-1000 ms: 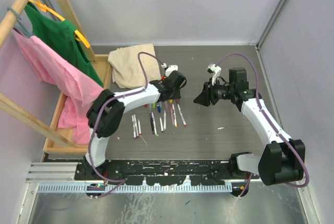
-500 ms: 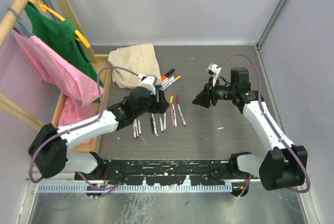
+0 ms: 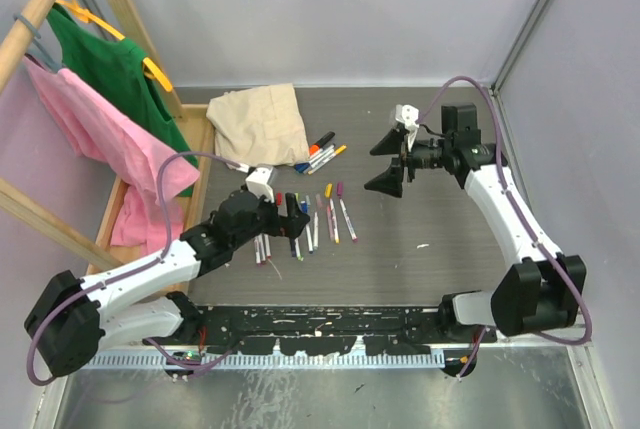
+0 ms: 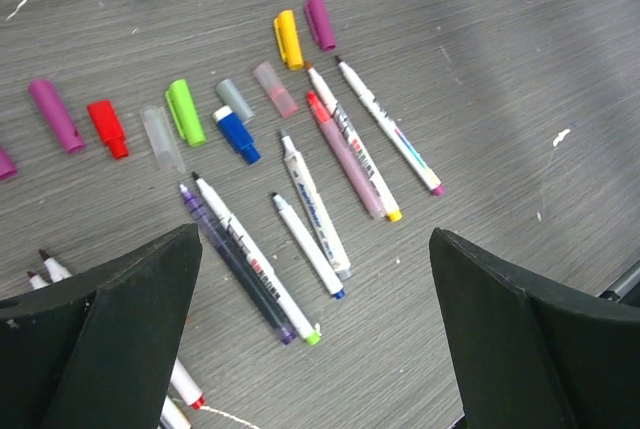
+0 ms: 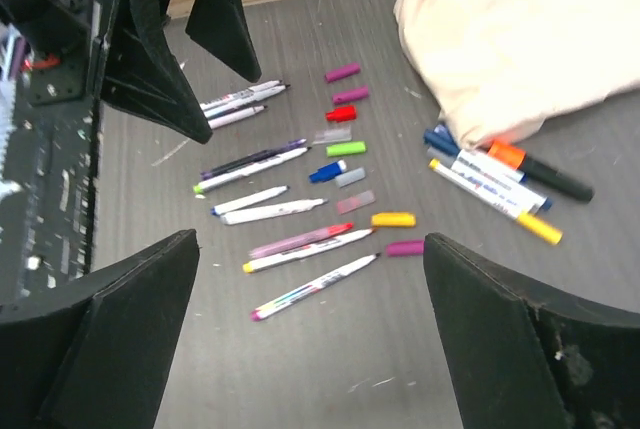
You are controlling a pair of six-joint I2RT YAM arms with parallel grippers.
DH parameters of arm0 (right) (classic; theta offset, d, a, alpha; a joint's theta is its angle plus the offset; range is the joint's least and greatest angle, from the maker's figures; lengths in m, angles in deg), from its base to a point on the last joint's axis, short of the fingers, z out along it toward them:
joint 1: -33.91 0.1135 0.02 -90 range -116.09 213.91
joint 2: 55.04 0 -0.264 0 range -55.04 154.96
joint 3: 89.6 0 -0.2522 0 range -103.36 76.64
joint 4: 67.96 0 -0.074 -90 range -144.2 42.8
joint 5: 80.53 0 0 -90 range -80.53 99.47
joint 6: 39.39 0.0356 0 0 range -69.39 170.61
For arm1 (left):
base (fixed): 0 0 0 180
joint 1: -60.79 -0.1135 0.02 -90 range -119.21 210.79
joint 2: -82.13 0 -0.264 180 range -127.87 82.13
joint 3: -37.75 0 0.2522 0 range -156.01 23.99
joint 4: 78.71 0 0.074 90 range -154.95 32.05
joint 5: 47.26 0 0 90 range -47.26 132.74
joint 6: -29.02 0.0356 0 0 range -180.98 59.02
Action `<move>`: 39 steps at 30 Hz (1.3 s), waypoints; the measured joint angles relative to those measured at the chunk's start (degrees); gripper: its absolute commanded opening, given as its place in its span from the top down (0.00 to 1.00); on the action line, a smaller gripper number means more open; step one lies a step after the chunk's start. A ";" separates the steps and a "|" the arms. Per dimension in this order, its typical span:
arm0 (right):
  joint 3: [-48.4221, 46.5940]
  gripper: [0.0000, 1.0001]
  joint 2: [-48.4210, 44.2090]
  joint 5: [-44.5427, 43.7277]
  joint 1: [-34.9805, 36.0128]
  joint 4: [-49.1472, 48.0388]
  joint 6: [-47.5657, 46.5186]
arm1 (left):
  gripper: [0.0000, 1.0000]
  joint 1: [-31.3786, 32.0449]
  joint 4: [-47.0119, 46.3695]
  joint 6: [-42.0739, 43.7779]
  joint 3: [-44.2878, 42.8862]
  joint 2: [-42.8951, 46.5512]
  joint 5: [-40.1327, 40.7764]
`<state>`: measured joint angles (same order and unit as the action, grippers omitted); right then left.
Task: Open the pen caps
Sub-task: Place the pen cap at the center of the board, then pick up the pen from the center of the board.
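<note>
Several loose pen caps lie in a row on the grey table: yellow [image 4: 288, 39], purple [image 4: 320, 21], green [image 4: 185, 111], red [image 4: 106, 128] and blue [image 4: 239, 135]. Just below them lie several uncapped white-barrelled pens [image 4: 313, 204], which also show in the top view [image 3: 312, 221]. My left gripper [image 3: 283, 217] hovers open over the left-hand pens with nothing between its fingers [image 4: 130, 319]. My right gripper [image 3: 384, 162] hangs open and empty to the right of the pens, facing them. The right wrist view shows the yellow cap [image 5: 393, 219] and the green cap [image 5: 345, 149].
A beige cloth [image 3: 258, 124] lies at the back left, with a few capped markers [image 3: 322, 152] next to it, among them a black marker with an orange cap [image 5: 535, 171]. A wooden rack [image 3: 140, 249] with pink and green garments stands at the left.
Both grippers have opened wide. The left arm has drawn back from the far side of the pens toward the near left. The right gripper has shifted slightly toward the back.
</note>
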<state>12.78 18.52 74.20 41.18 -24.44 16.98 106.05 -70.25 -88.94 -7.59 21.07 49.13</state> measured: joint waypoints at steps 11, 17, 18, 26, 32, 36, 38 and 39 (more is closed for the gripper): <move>-17.94 0.10 21.90 -3.37 1.38 14.71 -36.17 | 0.02 -3.43 -0.79 -0.07 5.01 2.78 -0.52; -33.90 0.21 38.16 -11.89 3.50 26.58 -49.77 | 0.02 -5.31 -1.38 -0.26 6.27 2.80 -1.14; -35.80 0.22 40.48 -13.00 3.89 27.61 -51.08 | 0.02 -5.40 -1.40 -0.31 6.29 2.78 -1.18; -41.44 0.27 51.54 -21.33 7.87 28.09 -54.88 | 0.02 -6.29 -1.66 -0.96 6.45 2.29 -1.20; -50.86 0.39 59.52 -25.35 11.17 27.15 -54.90 | 0.02 -6.78 -1.66 -1.11 6.64 2.29 -1.05; -56.33 0.50 63.34 -25.99 12.13 26.53 -54.14 | 0.02 -7.10 -1.64 -1.11 6.67 2.32 -1.01; -57.92 0.55 64.37 -26.27 12.24 26.53 -53.77 | 0.02 -7.15 -1.66 -1.11 6.67 2.32 -0.83; -58.51 0.57 64.72 -26.43 12.24 26.53 -53.51 | 0.02 -7.19 -1.64 -1.11 6.67 2.32 -0.79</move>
<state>-45.73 83.23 47.77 53.42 2.09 -36.53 98.86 -71.88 -90.06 -0.92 23.39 48.35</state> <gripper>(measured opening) 0.490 0.981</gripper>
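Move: Ahead of the right hand by about 17 cm, some 10 cm to its left and 22 cm below, lies the yellow-capped pen, its capped end nearest. The orange-black marker is about 5 cm beyond that pen and 2 cm left of it. The loose purple cap sits roughly 8 cm ahead of the right hand and 7 cm left, with the loose yellow cap 3 cm farther left. From the left hand the yellow-capped pen is about 22 cm ahead, 9 cm right and 11 cm below. Swinging forward and down by some 20 cm each, then bending about 7 cm left late in the descent, the right hand comes down to the yellow-capped pen's capped end. Its fingers tip steeply downward and narrow from nearly wide open to about half, on either side of the cap. The empty left hand eases about 4 cm left and 3 cm down, still open. ##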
